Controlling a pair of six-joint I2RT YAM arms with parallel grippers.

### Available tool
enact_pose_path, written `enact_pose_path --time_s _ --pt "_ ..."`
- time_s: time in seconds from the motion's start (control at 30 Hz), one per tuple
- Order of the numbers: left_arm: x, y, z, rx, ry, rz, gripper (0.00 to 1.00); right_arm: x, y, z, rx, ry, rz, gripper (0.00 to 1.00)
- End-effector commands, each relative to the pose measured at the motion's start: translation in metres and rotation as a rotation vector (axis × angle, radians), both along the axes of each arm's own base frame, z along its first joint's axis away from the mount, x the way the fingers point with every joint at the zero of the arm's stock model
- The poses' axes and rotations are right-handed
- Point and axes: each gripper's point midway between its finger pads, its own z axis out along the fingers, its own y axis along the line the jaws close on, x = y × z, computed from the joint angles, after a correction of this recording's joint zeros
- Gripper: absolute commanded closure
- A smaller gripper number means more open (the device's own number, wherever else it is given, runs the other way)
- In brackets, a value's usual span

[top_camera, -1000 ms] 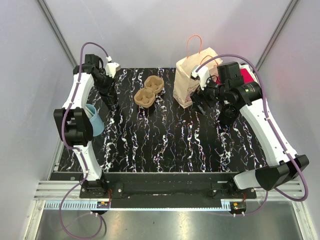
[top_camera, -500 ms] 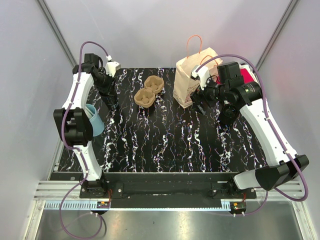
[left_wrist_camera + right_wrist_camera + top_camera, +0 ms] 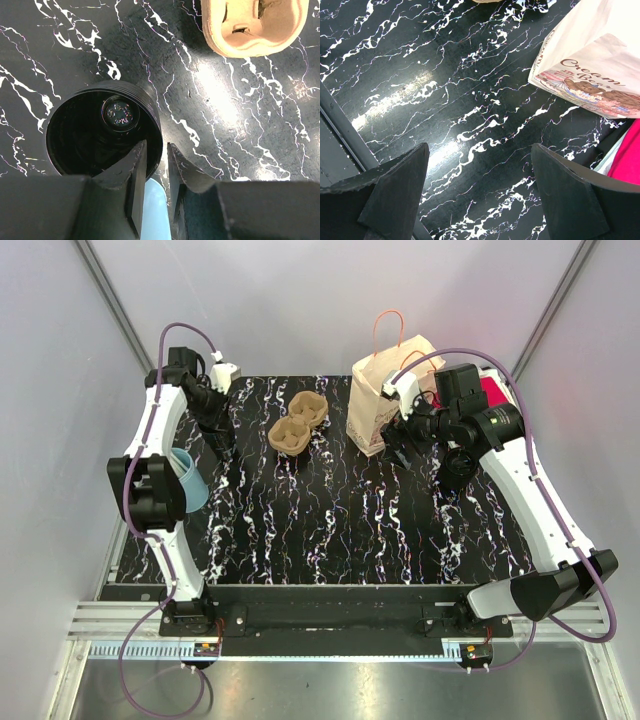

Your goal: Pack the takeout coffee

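Note:
A black cup (image 3: pixel 75 135) stands upright on the marble table, its open top facing the left wrist camera. My left gripper (image 3: pixel 156 147) points down over it at the table's back left (image 3: pixel 222 440), one finger over the cup's opening and one outside, closing on the rim's wall. A brown pulp cup carrier (image 3: pixel 300 423) (image 3: pixel 255 25) lies to its right. The paper bag (image 3: pixel 385 400) (image 3: pixel 600 55) stands at the back right. My right gripper (image 3: pixel 480 150) hovers open beside the bag (image 3: pixel 402 445), holding nothing.
A light blue cup (image 3: pixel 188 480) (image 3: pixel 152 210) lies at the table's left edge by the left arm. Something pink (image 3: pixel 492 390) (image 3: pixel 627 160) sits behind the right arm. The table's metal edge (image 3: pixel 340 135) shows at the left of the right wrist view.

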Motion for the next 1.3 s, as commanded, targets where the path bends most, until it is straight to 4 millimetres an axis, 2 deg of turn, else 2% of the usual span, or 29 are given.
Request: enact_pose_path --time_s 0.0,0.2,0.33,0.37,0.43,1.27 --pt "0.010 0.001 0.013 -0.010 -0.042 0.001 0.76 0.003 0.004 0.014 0.015 -0.047 0.003 0.12" --pt "0.009 0.002 0.013 -0.006 -0.043 0.002 0.81 0.003 0.004 0.015 0.015 -0.049 0.005 0.12" --pt "0.010 0.000 0.015 -0.009 -0.048 0.000 0.90 0.004 0.004 0.014 0.013 -0.048 0.002 0.12" --pt "0.009 0.000 0.014 -0.009 -0.047 -0.001 0.96 0.003 0.004 0.015 0.014 -0.051 0.004 0.12" --pt "0.010 0.001 0.015 -0.009 -0.049 0.003 1.00 0.004 0.004 0.015 0.013 -0.051 0.003 0.12" --pt "0.008 0.007 0.062 0.017 -0.171 0.043 1.00 0.003 0.004 0.019 0.014 -0.061 -0.002 0.12"
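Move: The black cup's middle is about 2 cm ahead, 3 cm left and 5 cm below the left hand, whose parted fingers straddle its rim. The cup carrier lies some 6 cm ahead and 16 cm right, 10 cm below; the blue straw holder about 9 cm back and 8 cm left, 7 cm below. From the right hand the black cup is roughly 14 cm ahead, 40 cm left and 20 cm below. The left hand stays put, closes its fingers on the black cup's rim, then rises about half a centimetre. ##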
